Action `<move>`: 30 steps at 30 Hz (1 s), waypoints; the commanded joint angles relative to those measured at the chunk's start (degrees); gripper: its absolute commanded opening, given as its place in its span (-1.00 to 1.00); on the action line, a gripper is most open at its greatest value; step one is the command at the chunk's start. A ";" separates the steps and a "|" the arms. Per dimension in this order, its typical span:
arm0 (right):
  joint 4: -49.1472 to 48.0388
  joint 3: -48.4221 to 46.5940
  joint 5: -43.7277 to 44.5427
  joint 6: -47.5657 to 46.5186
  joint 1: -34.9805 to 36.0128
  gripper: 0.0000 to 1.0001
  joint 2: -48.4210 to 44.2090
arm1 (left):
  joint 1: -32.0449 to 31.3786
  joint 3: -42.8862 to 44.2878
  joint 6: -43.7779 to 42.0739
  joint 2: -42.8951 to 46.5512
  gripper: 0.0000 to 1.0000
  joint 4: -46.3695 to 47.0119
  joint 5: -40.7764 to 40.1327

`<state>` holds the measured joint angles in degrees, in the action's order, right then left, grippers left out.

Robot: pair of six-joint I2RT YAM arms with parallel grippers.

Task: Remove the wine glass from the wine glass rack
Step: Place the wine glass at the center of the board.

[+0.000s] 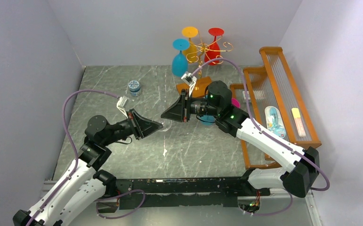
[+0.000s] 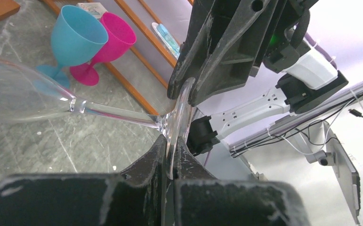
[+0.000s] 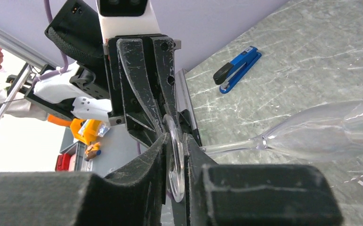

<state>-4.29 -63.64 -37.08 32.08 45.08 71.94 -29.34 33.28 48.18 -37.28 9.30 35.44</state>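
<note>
A clear wine glass point(image 2: 33, 101) hangs upside down in the air above the table, its stem upright and its round foot point(image 3: 174, 155) level on top. My left gripper point(image 2: 171, 141) is shut on the left rim of the foot. My right gripper point(image 3: 175, 139) is opening on the same foot from the opposite side, tip to tip with the left gripper point(image 1: 159, 126). The wine glass rack point(image 1: 203, 49), gold wire on a brown wooden base point(image 1: 203, 85), stands at the back. A blue glass point(image 1: 179, 63), a yellow one point(image 1: 190, 33) and a red one point(image 1: 214, 47) hang on it upside down.
A blue glass point(image 2: 76, 40) and a pink glass point(image 2: 116, 37) stand on the table by the right arm. An orange wooden frame with clear rods point(image 1: 283, 94) fills the right side. A small blue-lidded jar point(image 1: 133, 87) sits at the back left. A blue stapler point(image 3: 238, 69) lies on the table.
</note>
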 commanded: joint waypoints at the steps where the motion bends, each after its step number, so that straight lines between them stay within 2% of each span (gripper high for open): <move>1: 0.35 -2.77 -0.51 -0.65 0.34 -0.56 0.29 | -0.01 2.68 -4.77 1.09 -0.90 -3.15 0.37; 4: 1.37 -3.59 -0.26 -1.23 0.32 -0.42 0.30 | 0.02 3.66 -8.16 1.97 -0.90 -5.63 0.06; 7: 2.10 -4.01 0.23 -1.90 0.36 -0.20 -0.07 | -0.01 4.52 -11.83 3.04 -0.90 -7.88 0.04; 13: 5.73 -4.50 7.13 -3.42 0.27 0.18 -1.52 | -0.01 4.77 -18.89 4.85 -0.90 -12.04 1.35; 17: 10.64 -6.27 13.41 -5.16 -0.21 0.23 -1.81 | -0.01 4.97 -27.83 6.46 -0.90 -16.85 3.69; 20: 11.40 -6.12 13.99 -4.56 -1.88 0.26 -2.15 | -0.01 4.73 -34.39 8.14 -0.90 -20.56 5.39; 24: 12.15 -5.95 11.54 -2.50 -5.02 0.27 -1.59 | 0.06 3.17 -43.99 10.03 -0.90 -21.34 14.19; 30: 10.58 -4.62 6.50 -0.08 -7.53 0.29 -0.87 | 0.02 1.03 -60.56 13.83 -0.90 -24.24 18.87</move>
<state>6.81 -68.36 -27.18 30.09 38.44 70.98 -29.34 35.44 3.49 -25.41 -12.93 47.44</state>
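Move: The clear wine glass hangs bowl down from the left fingers; its middle is about 2 cm to the right of and some 9 cm below the left hand. From the right hand, whose loosened fingers still straddle the foot, it is about 3 cm back and 10 cm down. The blue glass stands about 13 cm ahead, 16 cm right and 24 cm below the right hand, the pink one 6 cm farther right and 3 cm nearer. The right hand spreads its fingers wide off the glass's foot, rises slightly and settles again, then backs away about 6 cm forward and 4 cm to the right, turning clockwise some 15 degrees. The left hand keeps its pinch on the foot and carries the glass back about 5 cm, also down and a little left, rolling its wrist some 40 degrees so that the hanging bowl swings forward and up. ##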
